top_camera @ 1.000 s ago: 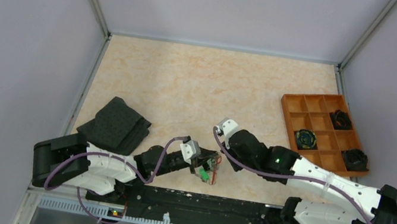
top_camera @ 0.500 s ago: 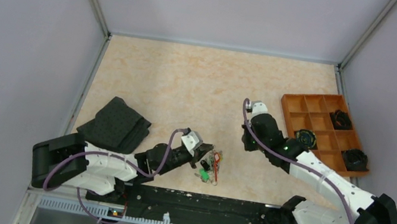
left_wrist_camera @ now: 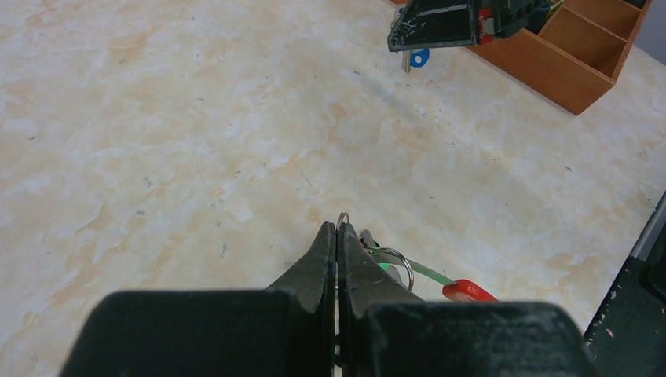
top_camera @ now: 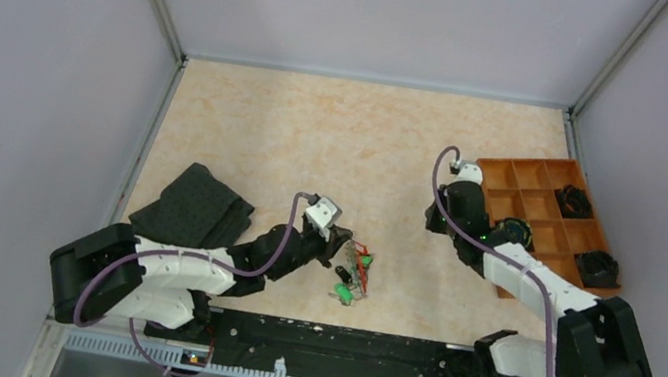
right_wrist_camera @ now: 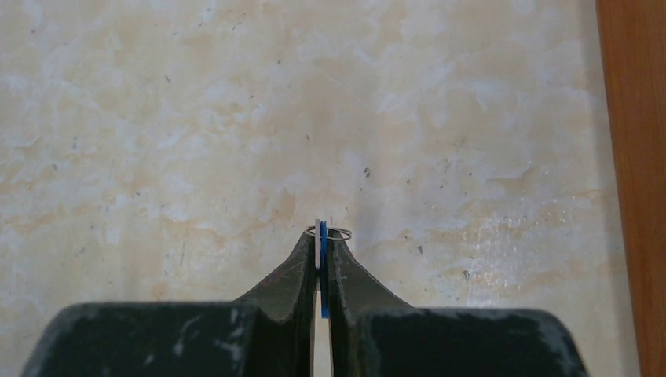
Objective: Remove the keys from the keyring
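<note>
My left gripper [top_camera: 343,242] is shut on the keyring [left_wrist_camera: 343,217], whose thin grey wire pokes out just past the closed tips [left_wrist_camera: 338,236]. The keys [top_camera: 351,277] hang from it in a bunch close over the table, with green heads [top_camera: 344,293] and a red part [left_wrist_camera: 469,290] showing. My right gripper [top_camera: 432,217] is apart from the bunch, near the orange tray's left side. It is shut on a single blue key [right_wrist_camera: 322,236] with a small wire ring [right_wrist_camera: 334,232] at its tip. The left wrist view shows that blue key [left_wrist_camera: 418,56] hanging under the right fingers.
An orange compartment tray [top_camera: 514,177] stands at the right, with black coiled objects [top_camera: 513,235] in three cells. Its wooden wall [right_wrist_camera: 636,157] runs down the right edge of the right wrist view. A folded black cloth [top_camera: 193,212] lies at the left.
My right gripper has swung up and to the right, away from the bunch toward the tray, carrying the blue key. My left gripper has shifted slightly down with the keyring.
</note>
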`<state>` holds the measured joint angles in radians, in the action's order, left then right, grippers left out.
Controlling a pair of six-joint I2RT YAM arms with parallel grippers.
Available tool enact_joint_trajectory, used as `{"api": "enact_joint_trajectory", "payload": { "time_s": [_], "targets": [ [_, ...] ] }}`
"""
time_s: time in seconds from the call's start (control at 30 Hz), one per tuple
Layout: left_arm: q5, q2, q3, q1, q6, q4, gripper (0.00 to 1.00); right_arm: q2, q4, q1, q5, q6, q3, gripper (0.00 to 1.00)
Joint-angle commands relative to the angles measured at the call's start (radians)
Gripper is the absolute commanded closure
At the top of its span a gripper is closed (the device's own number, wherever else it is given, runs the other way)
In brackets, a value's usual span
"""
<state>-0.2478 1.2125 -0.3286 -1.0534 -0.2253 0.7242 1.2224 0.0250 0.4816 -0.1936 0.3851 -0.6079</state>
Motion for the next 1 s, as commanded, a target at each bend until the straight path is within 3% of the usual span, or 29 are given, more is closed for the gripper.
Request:
{"api": "enact_joint_trajectory", "payload": {
  "time_s": [0.0, 0.33, 0.6, 0.97],
  "targets": [
    [0.023, -0.014, -0.043, 0.008, -0.028, -0.024, 1.0, 0.053, -0.141, -0.03, 0.031, 0.027, -0.002, 0.95],
    [0.016, -0.013, -0.049, 0.011, -0.057, -0.047, 1.0, 0.055, -0.125, -0.031, 0.085, 0.008, 0.005, 0.51],
    [0.01, -0.011, -0.057, 0.03, -0.108, -0.083, 1.0, -0.088, -0.076, 0.034, 0.292, -0.043, 0.025, 0.45],
    [0.068, -0.005, -0.087, 0.07, -0.14, -0.138, 1.0, -0.276, 0.124, 0.388, 0.229, -0.086, -0.032, 0.46]
  ]
}}
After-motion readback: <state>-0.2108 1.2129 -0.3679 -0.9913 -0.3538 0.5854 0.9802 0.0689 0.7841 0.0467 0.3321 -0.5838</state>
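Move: The right hand still grips the blue-tagged key; the bare table spot for it lies about 1 cm ahead and 4 cm below. The keyring, held in the left fingers, is some 14 cm back and 15 cm to the right hand's left, about 1 cm lower; the wooden tray's middle is roughly 25 cm to its right, level fore and aft. From the left hand, that spot is about 8 cm ahead, 19 cm right and 8 cm below. Lower the right gripper about 1.5 cm with a slight forward ease, open it to roughly half and let go of the blue-tagged key. Then lift and swing it back and left, some 10 cm each way and 7 cm up, towards the keyring, turning about 30 degrees counter-clockwise with the fingers open. Keep the left fingers shut on the ring, sinking and tipping down slightly. ##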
